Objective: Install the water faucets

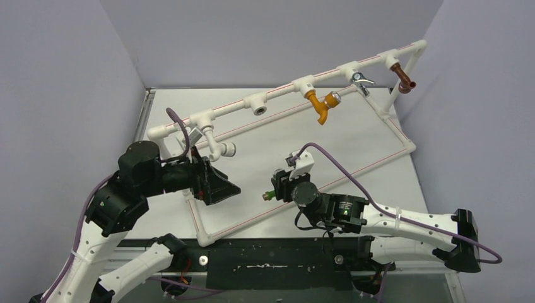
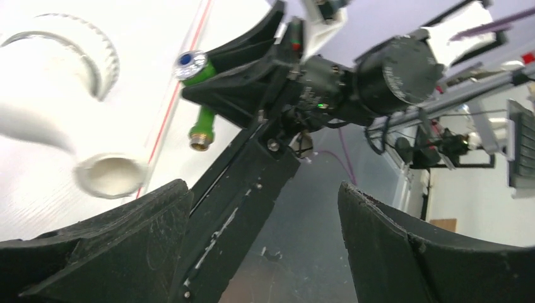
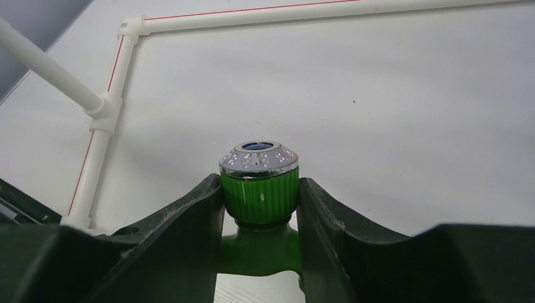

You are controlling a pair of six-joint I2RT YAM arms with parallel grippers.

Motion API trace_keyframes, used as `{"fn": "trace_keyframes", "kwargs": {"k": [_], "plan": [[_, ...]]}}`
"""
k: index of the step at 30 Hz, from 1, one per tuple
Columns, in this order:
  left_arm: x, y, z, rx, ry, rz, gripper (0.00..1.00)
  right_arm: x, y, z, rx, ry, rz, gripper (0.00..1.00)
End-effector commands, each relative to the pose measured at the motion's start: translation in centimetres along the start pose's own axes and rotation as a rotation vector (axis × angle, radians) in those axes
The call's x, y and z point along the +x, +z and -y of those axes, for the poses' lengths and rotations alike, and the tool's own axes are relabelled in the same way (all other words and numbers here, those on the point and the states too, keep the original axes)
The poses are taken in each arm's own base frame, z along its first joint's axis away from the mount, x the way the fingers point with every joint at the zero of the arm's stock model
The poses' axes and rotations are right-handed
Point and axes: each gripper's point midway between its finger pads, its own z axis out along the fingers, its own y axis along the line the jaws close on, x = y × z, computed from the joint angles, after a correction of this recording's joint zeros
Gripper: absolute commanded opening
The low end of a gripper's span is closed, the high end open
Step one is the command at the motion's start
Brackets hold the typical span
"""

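Note:
My right gripper (image 1: pixel 276 187) is shut on a bright green faucet (image 1: pixel 267 196) by its ribbed knob, high above the table's middle. The right wrist view shows the green faucet (image 3: pixel 260 197) and its silver cap pinched between both jaws of the right gripper (image 3: pixel 260 183). My left gripper (image 1: pixel 222 189) stands open and empty to its left, facing it. From the left gripper (image 2: pixel 262 188) the green faucet (image 2: pixel 203 121) shows ahead, and a white faucet (image 2: pixel 69 126) looms at the left. On the white pipe frame (image 1: pixel 281 90) hang the white faucet (image 1: pixel 218 147), an orange one (image 1: pixel 322 105), a silver one (image 1: pixel 360 80) and a brown one (image 1: pixel 402 76).
One tee socket (image 1: pixel 260 108) on the top pipe, between the white and orange faucets, holds nothing. The frame's lower rails (image 1: pixel 252 218) lie across the table around both grippers. Grey walls close in at the left, back and right. A black strip (image 1: pixel 271 259) runs along the near edge.

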Motion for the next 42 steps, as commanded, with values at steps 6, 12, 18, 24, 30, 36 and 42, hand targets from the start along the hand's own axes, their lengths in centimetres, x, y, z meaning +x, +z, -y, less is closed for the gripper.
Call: {"fn": "trace_keyframes", "kwargs": {"k": [6, 12, 18, 24, 30, 36, 42], "plan": [[-1.6, 1.8, -4.1, -0.170, 0.008, 0.055, 0.84, -3.8, -1.0, 0.5, 0.038, 0.095, 0.107, 0.00], [-3.8, 3.0, -5.7, -0.241, 0.032, 0.110, 0.84, -4.2, -1.2, 1.0, 0.060, 0.097, 0.123, 0.00], [-6.0, 4.1, -7.0, -0.297, 0.060, 0.144, 0.83, -4.1, -1.0, 1.3, 0.074, 0.090, 0.127, 0.00], [-7.7, 5.5, -7.9, -0.304, 0.087, 0.165, 0.79, -4.0, -0.7, 1.8, 0.097, 0.084, 0.136, 0.00], [-9.2, 7.0, -8.2, -0.283, 0.107, 0.162, 0.79, -4.2, -0.4, 2.2, 0.112, 0.089, 0.142, 0.00], [-9.0, 7.4, -8.4, -0.247, 0.084, 0.126, 0.78, -4.4, -0.6, 2.6, 0.117, 0.094, 0.147, 0.00], [-7.4, 5.0, -8.8, -0.332, 0.079, 0.110, 0.84, -4.4, -0.8, 2.6, 0.108, 0.107, 0.142, 0.00]]}}
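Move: The white faucet on the frame is roughly 10 cm ahead of the left hand, 2 cm to its left and 4 cm below. Its tee stands about 17 cm ahead and 7 left, and the green faucet in the right fingers some 7 ahead, 16 right and 12 below. From the right hand, the empty tee is about 17 cm ahead, 8 left and 9 higher, with the white faucet 4 ahead, 18 left, and the yellow one 16 ahead, 9 right, both some 8 higher. The left hand reaches about 12 cm forward to the white faucet, sinking some 4 cm on the way and then easing up a little, while its fingers swing about 15 degrees counter-clockwise, dip at the tips and end still wide open on either side of the faucet's knob, pushing the faucet and its frame forward. The right hand keeps its grip on the green faucet and drifts a couple of centimetres forward and to the right, turning slightly clockwise. ##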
